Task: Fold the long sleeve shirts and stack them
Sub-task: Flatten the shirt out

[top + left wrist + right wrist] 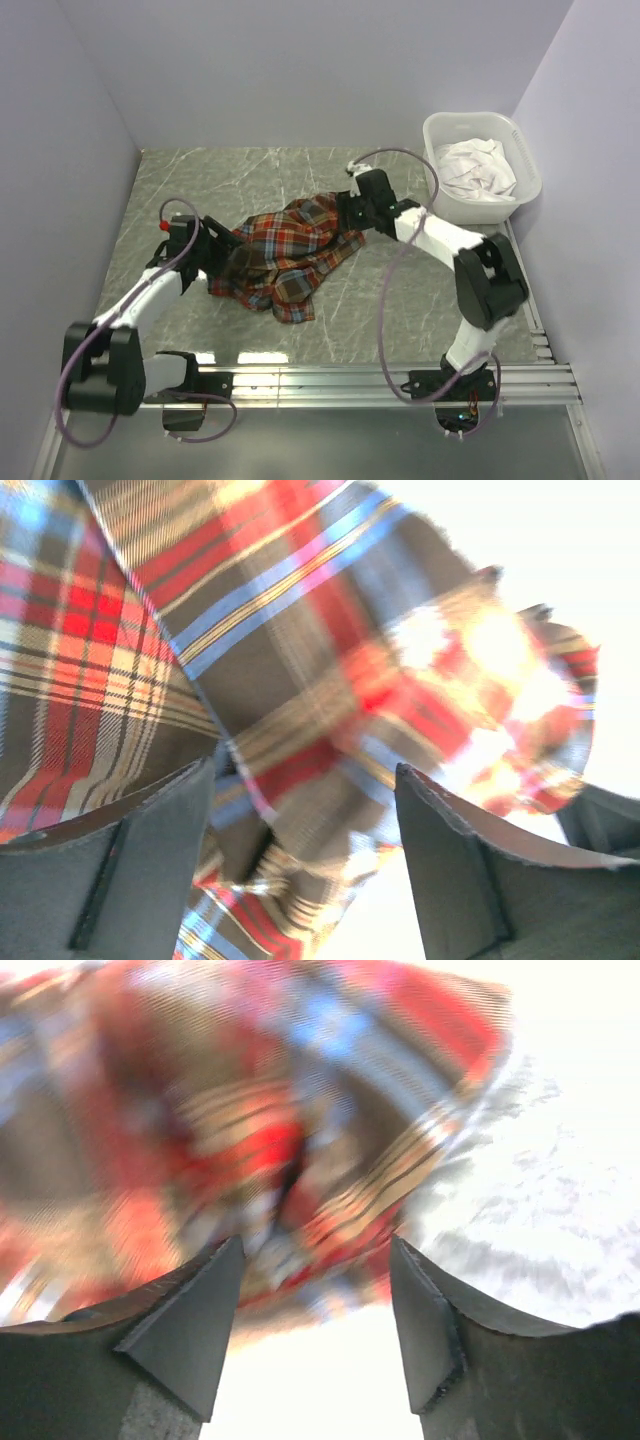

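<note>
One long sleeve shirt (pixel 290 252), plaid in red, orange, teal and dark brown, lies crumpled in the middle of the table. My left gripper (pixel 222 260) is at the shirt's left edge. In the left wrist view the left gripper (pixel 302 770) stands open, with plaid folds (pixel 290 650) lying between and beyond its fingers, not pinched. My right gripper (pixel 345 213) is at the shirt's upper right edge. In the right wrist view the right gripper (pixel 315 1242) is open, and blurred plaid cloth (pixel 250 1120) sits just past its tips.
A white plastic basket (pixel 525 150) with white cloth (pixel 475 168) in it stands at the back right corner. Greyish lavender walls enclose the marbled table (pixel 230 175) on three sides. A metal rail (pixel 350 378) runs along the near edge.
</note>
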Action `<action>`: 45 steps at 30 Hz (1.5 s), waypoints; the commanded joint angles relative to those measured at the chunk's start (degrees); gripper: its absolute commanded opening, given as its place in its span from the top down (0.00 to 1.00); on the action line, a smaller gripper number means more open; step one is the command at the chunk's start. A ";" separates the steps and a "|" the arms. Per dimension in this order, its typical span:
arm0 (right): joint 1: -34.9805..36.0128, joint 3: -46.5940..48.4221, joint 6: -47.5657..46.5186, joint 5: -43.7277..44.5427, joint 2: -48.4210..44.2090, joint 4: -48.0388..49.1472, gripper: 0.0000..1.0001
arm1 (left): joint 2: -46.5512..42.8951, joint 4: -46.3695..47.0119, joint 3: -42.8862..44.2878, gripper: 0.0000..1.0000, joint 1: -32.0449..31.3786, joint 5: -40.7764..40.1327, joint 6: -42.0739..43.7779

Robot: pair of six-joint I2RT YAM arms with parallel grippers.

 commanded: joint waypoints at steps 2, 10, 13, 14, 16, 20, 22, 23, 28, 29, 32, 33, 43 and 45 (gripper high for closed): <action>8.97 -5.51 -13.02 1.78 -13.44 1.99 0.31 | -6.99 -5.82 4.36 0.18 0.55 -8.07 5.04; 18.73 -4.49 -25.52 1.60 -11.10 -1.25 0.31 | -5.59 -9.17 8.15 0.17 4.33 -7.65 11.02; 20.49 -1.84 -28.16 1.51 -6.19 -2.93 0.33 | -5.93 -10.74 9.47 0.17 4.59 -7.55 13.31; 20.84 -1.31 -28.60 1.51 -5.21 -3.10 0.34 | -6.02 -11.27 9.73 0.16 4.68 -7.63 14.62; 21.81 0.53 -29.22 1.42 -2.58 -3.80 0.39 | -6.72 -11.71 10.17 0.16 4.68 -8.07 15.77; 23.13 3.17 -30.27 1.42 0.95 -5.38 0.45 | -7.43 -12.24 9.82 0.17 4.68 -10.08 17.79; 23.57 3.79 -30.71 2.64 2.53 -6.00 0.45 | -7.61 -12.24 9.38 0.17 4.68 -10.53 18.15; 23.75 3.71 -30.98 2.91 2.88 -5.39 0.46 | -7.61 -12.16 9.21 0.17 4.68 -10.62 18.41; 23.75 4.41 -30.54 4.83 5.52 -3.72 0.49 | -6.64 -11.89 9.38 0.17 4.68 -9.57 18.67; 23.84 4.67 -30.45 5.28 5.78 -3.46 0.51 | -6.64 -11.80 9.47 0.17 4.68 -9.40 18.76; 23.84 4.76 -30.54 7.39 5.44 -2.67 0.53 | -6.46 -11.80 9.38 0.17 4.68 -8.78 18.85; 23.84 4.67 -30.54 8.09 4.65 -2.14 0.54 | -6.38 -11.80 9.38 0.17 4.68 -8.78 18.94; 23.66 6.43 -29.40 9.95 3.32 -0.20 0.59 | -6.46 -11.80 9.12 0.17 4.68 -8.78 18.94; 23.75 7.30 -28.52 10.04 3.85 0.15 0.59 | -6.38 -11.80 9.20 0.17 4.68 -8.78 18.85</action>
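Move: For my right hand the aim is the shirt's middle fold, about 9 cm back, 12 cm to the left and 5 cm below. The shirt's right end lies straight under this hand, some 5 cm down, and the lower sleeve some 20 cm back and 13 cm left, about 6 cm lower. From my left hand the middle fold is roughly 16 cm to the right, 1 cm back and 4 cm down; the shirt's left edge is about 4 cm back and 4 cm left. I swing my right hand back and left over the shirt in an arc, up about 7 cm and then down onto the middle folds, turning it some 40 degrees counter-clockwise; there I ease it a little forward as its fingers close partway around bunched cloth. My left hand, open, backs off left and up, and rolls its left side up. ##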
